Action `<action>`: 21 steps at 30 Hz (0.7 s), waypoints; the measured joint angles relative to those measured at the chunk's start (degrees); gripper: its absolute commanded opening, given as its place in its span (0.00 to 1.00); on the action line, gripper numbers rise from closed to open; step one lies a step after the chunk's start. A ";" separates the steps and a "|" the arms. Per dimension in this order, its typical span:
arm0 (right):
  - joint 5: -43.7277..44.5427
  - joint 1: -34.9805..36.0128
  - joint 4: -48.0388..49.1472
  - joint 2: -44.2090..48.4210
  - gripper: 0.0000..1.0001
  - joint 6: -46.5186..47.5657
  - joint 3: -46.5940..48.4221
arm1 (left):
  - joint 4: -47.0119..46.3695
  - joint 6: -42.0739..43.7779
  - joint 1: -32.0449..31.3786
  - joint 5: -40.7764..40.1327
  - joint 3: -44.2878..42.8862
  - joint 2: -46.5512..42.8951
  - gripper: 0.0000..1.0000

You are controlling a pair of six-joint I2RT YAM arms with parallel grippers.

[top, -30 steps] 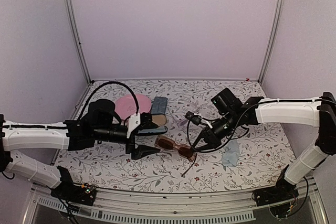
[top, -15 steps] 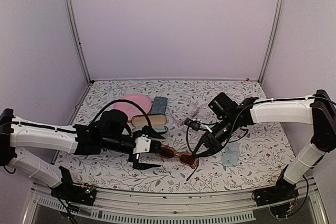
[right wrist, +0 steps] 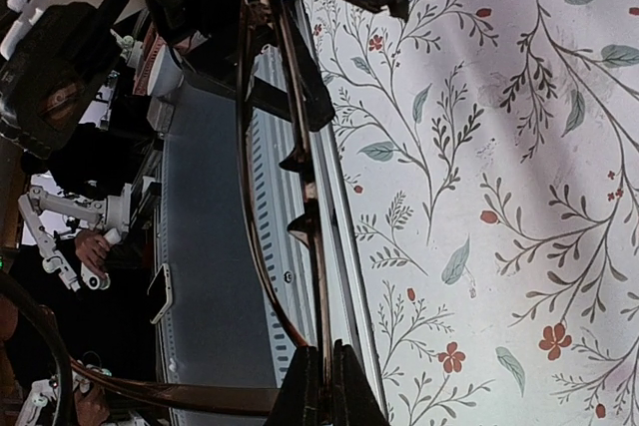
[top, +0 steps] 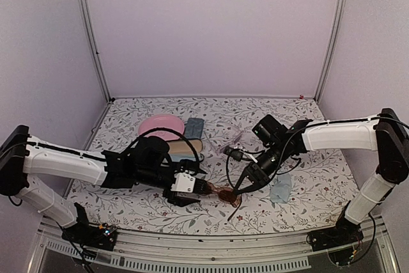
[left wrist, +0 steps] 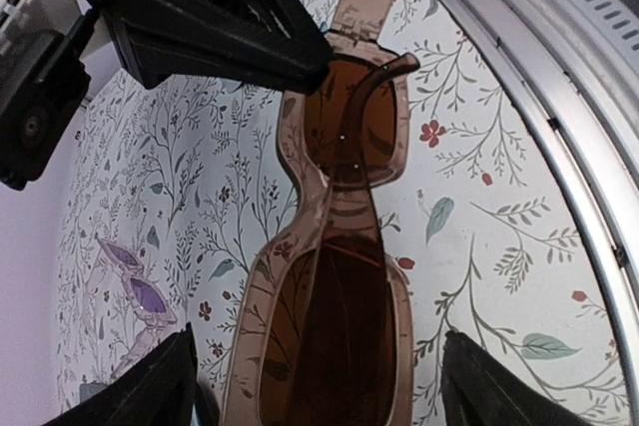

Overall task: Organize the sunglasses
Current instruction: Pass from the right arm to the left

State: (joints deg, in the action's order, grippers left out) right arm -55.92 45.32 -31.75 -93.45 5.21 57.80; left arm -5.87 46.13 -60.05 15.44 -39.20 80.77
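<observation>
The reddish-brown sunglasses (top: 220,192) with dark lenses are at the middle front of the floral table, frame pointing left-right. My right gripper (top: 241,189) is shut on their right end; in the right wrist view its closed fingertips (right wrist: 324,386) pinch the thin frame edge. My left gripper (top: 192,189) is open, and in the left wrist view its two black fingers stand on either side of the near lens (left wrist: 329,316), apart from it. The pale pinkish sunglasses (top: 234,136) lie further back on the table, also visible as pale sunglasses (left wrist: 135,281).
An open case with a tan lining (top: 185,148), a pink round object (top: 160,124) and a grey-blue case (top: 193,126) sit behind my left arm. A light blue cloth (top: 280,190) lies at the right. The table's metal front rail (left wrist: 559,97) runs close to the sunglasses.
My left arm has reached right, bringing its open fingers around the near lens of the reddish-brown sunglasses. The right gripper and the sunglasses have shifted slightly toward the front.
</observation>
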 measured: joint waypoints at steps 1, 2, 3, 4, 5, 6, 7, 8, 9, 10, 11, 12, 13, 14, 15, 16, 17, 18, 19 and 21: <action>-0.02 0.00 0.00 -0.07 0.00 0.00 0.00 | 0.04 0.26 -0.28 -0.39 -0.09 0.04 0.82; -0.04 0.00 -0.02 -0.13 0.00 0.00 0.00 | 0.00 0.39 -0.50 -0.68 -0.09 0.04 0.80; -0.09 0.00 0.00 -0.17 0.00 0.00 0.00 | 0.02 0.61 -0.72 -0.96 -0.11 0.04 0.78; -0.13 0.00 -0.02 -0.24 0.00 0.00 0.00 | 0.07 0.90 -0.96 -1.18 -0.11 0.04 0.77; -0.15 0.00 0.00 -0.31 0.00 0.00 0.00 | 0.11 0.96 -1.09 -1.36 -0.11 0.04 0.76; -0.15 0.00 0.00 -0.42 0.00 0.00 0.00 | 0.15 1.11 -1.25 -1.53 -0.11 0.04 0.74; -0.17 0.00 -0.02 -0.55 0.00 0.00 0.00 | 0.17 1.18 -1.36 -1.73 -0.11 0.04 0.72; -0.17 0.00 -0.02 -0.66 0.00 0.00 0.00 | 0.20 1.29 -1.46 -1.92 -0.11 0.04 0.69; -0.17 0.00 -0.02 -0.72 0.00 0.00 0.00 | 0.20 1.38 -1.57 -2.14 -0.11 0.04 0.66; -0.17 0.00 -0.04 -0.81 0.00 0.00 0.00 | 0.17 1.70 -1.64 -2.38 -0.11 0.04 0.64; -0.17 0.00 -0.04 -0.81 0.00 0.00 0.00 | 0.17 1.68 -1.70 -2.58 -0.11 0.04 0.61; -0.17 0.00 -0.04 -0.81 0.00 0.02 0.00 | 0.17 1.86 -1.79 -2.78 -0.11 0.04 0.58; -0.17 0.00 -0.04 -0.81 0.00 0.00 0.00 | 0.15 1.97 -1.84 -2.93 -0.11 0.04 0.56; -0.17 0.00 -0.04 -0.81 0.00 0.00 0.00 | 0.17 1.88 -1.88 -3.08 -0.11 0.04 0.55; -0.17 0.00 -0.07 -0.81 0.00 0.02 0.00 | 0.15 2.01 -1.92 -3.30 -0.11 0.04 0.54; -0.17 0.00 -0.09 -0.81 0.00 0.02 0.00 | 0.15 2.14 -1.97 -3.41 -0.11 0.04 0.52; -0.17 0.00 -0.09 -0.81 0.00 0.00 0.00 | 0.15 2.12 -2.01 -3.52 -0.11 0.04 0.51; -0.17 0.00 -0.09 -0.83 0.00 0.00 0.00 | 0.15 2.27 -2.05 -3.63 -0.11 0.04 0.49; -0.17 0.00 -0.09 -0.83 0.00 0.00 0.00 | 0.17 2.21 -2.10 -3.72 -0.11 0.04 0.48; -0.17 0.00 -0.09 -0.90 0.01 0.00 0.00 | 0.24 2.38 -2.21 -3.89 -0.11 0.04 0.45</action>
State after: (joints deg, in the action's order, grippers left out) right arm -56.10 45.32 -31.83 -94.35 5.21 57.80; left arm -5.63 48.51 -62.26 11.55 -39.31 80.82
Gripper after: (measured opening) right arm 0.053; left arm 0.490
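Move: The brown sunglasses hang between my grippers, already pinched by the right at their far lens; their middle is about 5 cm right of my left hand, 1 cm back and 1 cm lower, and some 5 cm to the left of my right hand, level with it. On the table about 12 cm below, the open case lies roughly 25 cm ahead and 8 cm left of my left hand, and the purple glasses 30 cm ahead and 8 cm right. I close my left fingers steadily from nearly wide open to about half, one pad coming in on each edge of the near lens's frame until they reach it. My left hand stays practically in place, with only a tilt of about 5 degrees, while my right hand stays shut on the sunglasses and holds them still for the pass. ##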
